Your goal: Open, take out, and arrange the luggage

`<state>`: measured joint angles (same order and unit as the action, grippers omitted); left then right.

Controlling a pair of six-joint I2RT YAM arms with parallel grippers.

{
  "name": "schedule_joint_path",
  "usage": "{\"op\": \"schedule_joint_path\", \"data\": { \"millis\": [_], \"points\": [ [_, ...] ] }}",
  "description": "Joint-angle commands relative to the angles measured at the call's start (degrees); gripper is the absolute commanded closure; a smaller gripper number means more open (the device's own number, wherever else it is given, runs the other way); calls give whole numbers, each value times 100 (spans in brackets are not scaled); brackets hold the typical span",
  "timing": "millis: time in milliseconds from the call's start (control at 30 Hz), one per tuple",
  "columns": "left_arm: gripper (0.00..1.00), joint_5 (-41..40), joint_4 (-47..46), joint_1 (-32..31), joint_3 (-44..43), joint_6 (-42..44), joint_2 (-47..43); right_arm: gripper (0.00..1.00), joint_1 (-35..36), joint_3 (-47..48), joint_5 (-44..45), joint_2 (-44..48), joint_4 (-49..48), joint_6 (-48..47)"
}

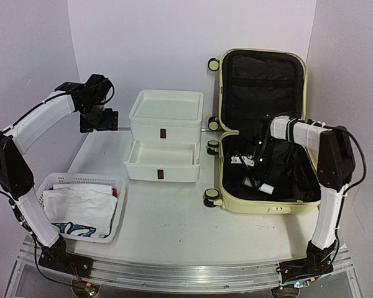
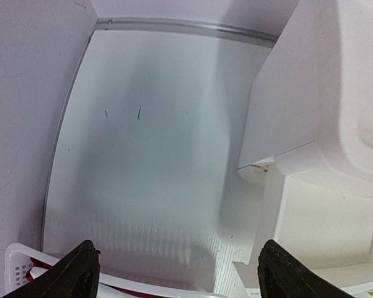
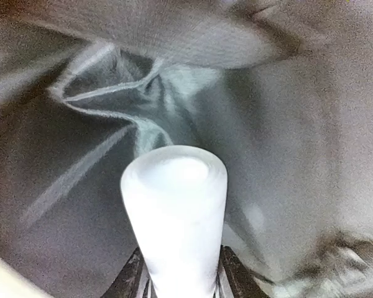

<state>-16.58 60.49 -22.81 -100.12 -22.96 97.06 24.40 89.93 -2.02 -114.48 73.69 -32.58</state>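
Observation:
The luggage [image 1: 261, 208], a pale yellow hard-shell suitcase, lies open at the right with its black-lined lid [image 1: 261, 81] standing against the back wall. My right gripper [image 1: 258, 155] reaches down into the lower shell among dark fabric. In the right wrist view the right gripper [image 3: 181, 261] is shut on a white rounded bottle [image 3: 174, 198], one finger on each side, with dark crumpled cloth [image 3: 286, 155] behind. The white bottle in my right gripper is still in the shell. My left gripper [image 1: 99, 121] hovers open over the table at the back left, holding nothing [image 2: 178, 251].
A white plastic drawer box [image 1: 166, 115] stands mid-table, its lower drawer [image 1: 161, 162] pulled out; its side shows in the left wrist view [image 2: 317, 93]. A white perforated basket [image 1: 115, 186] with white clothing sits front left. Walls enclose the table at back and sides.

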Motion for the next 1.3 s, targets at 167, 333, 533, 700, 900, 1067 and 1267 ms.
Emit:
{"op": "schedule_joint_path", "data": {
  "millis": [167,333,533,700,900,1067,1267],
  "points": [
    [17,849,-1351,22,701,384,-1223,79,-50,97,-183,1403,-1292,-150],
    [17,1956,-2751,22,2111,-186,-2184,81,711,191,-666,1739,-2200,-1035],
    [16,3823,-3659,4,2827,-406,-2845,83,1728,1371,-1024,1204,-2453,-765],
    [15,4241,-3639,-9,3381,-492,-3251,84,2293,2229,-422,518,-2717,-922],
    [15,4353,-3642,-5,3790,-552,-3490,84,2478,3074,-458,-354,-2617,-1084],
    [15,4396,-3600,-4,4014,-532,-3569,84,2568,3765,82,-1206,-2862,-1164],
    [13,5037,-3579,-198,4152,-813,-3304,79,2581,4472,709,-2054,-2982,-1302]
  ]
}}
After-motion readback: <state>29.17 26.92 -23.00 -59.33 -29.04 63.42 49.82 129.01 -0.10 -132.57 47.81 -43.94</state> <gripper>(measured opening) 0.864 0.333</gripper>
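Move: The right hand, still low inside the suitcase, already holds the white bottle. The open drawer it is bound for has its middle about 32 cm to this hand's left, 9 cm farther out and about level. The cabinet top is some 30 cm left, 20 ahead and 15 above; the suitcase's near wheel is roughly 15 cm left, 4 back and 3 lower. From the left hand the drawer lies about 18 cm right, 2 back and 17 below. Keeping its grip on the white bottle, the right hand rises out of the suitcase and swings about 31 cm left, climbing some 19 cm, then sinks about 9 cm while easing forward over the open drawer, its fingers tilting forward and left. The open left hand backs off about 13 cm and 9 cm right, rolling its left side down and turning clockwise. ##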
